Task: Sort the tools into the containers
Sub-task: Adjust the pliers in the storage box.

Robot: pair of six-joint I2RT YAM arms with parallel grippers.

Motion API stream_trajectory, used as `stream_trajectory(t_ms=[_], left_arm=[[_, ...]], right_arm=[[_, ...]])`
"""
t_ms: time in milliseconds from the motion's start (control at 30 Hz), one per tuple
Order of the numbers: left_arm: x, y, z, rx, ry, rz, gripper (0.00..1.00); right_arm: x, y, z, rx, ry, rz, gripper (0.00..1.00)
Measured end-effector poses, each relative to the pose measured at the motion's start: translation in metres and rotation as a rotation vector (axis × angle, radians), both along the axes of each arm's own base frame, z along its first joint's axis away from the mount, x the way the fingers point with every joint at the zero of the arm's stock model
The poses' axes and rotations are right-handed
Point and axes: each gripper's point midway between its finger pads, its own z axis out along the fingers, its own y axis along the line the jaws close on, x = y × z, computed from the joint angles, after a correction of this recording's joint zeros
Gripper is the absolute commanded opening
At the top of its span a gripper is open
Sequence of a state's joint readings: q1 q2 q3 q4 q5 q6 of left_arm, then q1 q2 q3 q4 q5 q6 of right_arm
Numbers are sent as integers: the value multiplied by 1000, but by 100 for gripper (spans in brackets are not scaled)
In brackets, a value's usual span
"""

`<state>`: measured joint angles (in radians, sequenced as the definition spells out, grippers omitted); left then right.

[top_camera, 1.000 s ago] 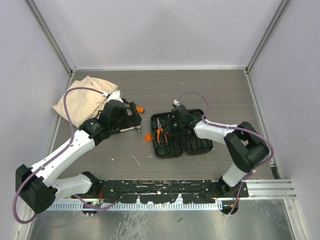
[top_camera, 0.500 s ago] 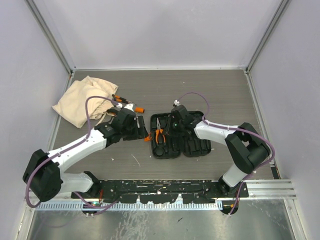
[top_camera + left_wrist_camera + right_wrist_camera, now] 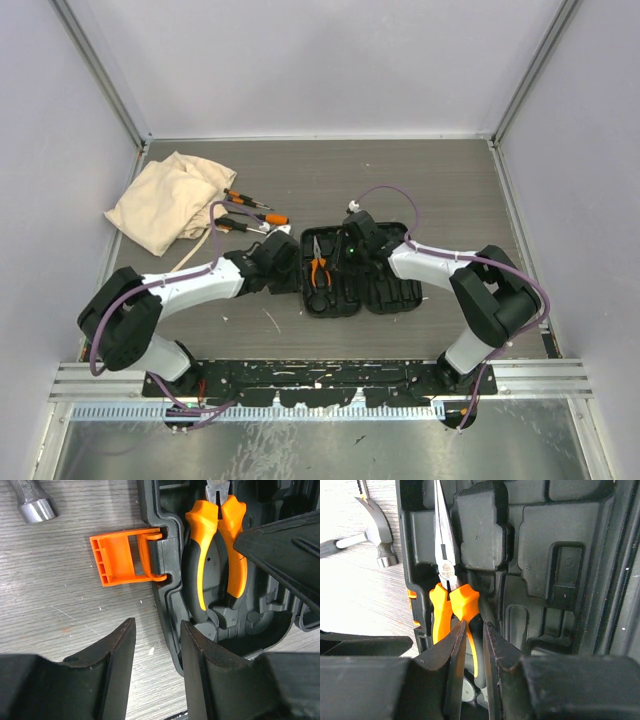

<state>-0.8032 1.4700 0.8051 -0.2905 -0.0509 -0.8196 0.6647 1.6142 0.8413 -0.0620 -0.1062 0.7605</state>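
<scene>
A black moulded tool case lies open at mid table. Orange-and-black pliers rest in a slot of its left half. My right gripper is shut on the pliers' right handle, low inside the case. My left gripper is open and straddles the case's left wall, one finger inside and one over the table, just below the orange latch. A small hammer's head lies left of the case. Several screwdrivers lie beside the bag.
A beige cloth bag lies crumpled at the back left. The case's right half holds only empty moulded slots. Grey walls close in the table on three sides.
My left arm swung right, from the loose tools by the bag to the case's left edge, its jaws narrowing. The right jaws tightened on the pliers' handle and barely moved.
</scene>
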Motion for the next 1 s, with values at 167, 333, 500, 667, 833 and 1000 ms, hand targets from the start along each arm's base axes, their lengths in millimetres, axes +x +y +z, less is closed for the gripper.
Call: stream_trajectory(t_ms=[167,333,500,667,833,1000], left_arm=[[2,-3,-7,-1,8,2,31],[4,-11,-8,-32,11,-6,17],[3,-13,-7,-37,18,-10,12],[3,-12,-7,-37,19,-9,6],[3,-13,-8,-30,25,-11,3],[3,-13,-8,-22,31,-12,1]], right_arm=[[0,0,0,3,-1,-1,25],[0,0,-1,5,-3,-1,23],[0,1,-2,10,-7,0,20],[0,1,-3,15,-13,0,18],[0,4,-12,1,-20,-3,17],[0,6,-12,-19,-43,-12,17]])
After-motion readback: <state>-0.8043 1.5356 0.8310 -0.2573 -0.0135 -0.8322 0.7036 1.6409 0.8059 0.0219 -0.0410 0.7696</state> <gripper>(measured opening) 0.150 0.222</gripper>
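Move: The storage box's left rim lies about 1 cm right of the left hand and 1 cm below it. From that hand, the orange latch is some 4 cm ahead and 1 cm left, and the hammer head about 7 cm ahead and 5 cm left. The pliers' middle is 5 cm ahead of it and 4 cm right. The right hand already holds their right handle, their middle about 1 cm ahead and 1 cm left of it, 1 cm down. The box's left rim, just behind the orange latch, is pinched by the left hand, which sinks and slides right, roughly 1 cm each, closes its half-open fingers and then holds there. The pliers' right handle stays between the right fingers; that hand holds still at first, then late on presses down about 1 cm into the tray, barely tilting. ##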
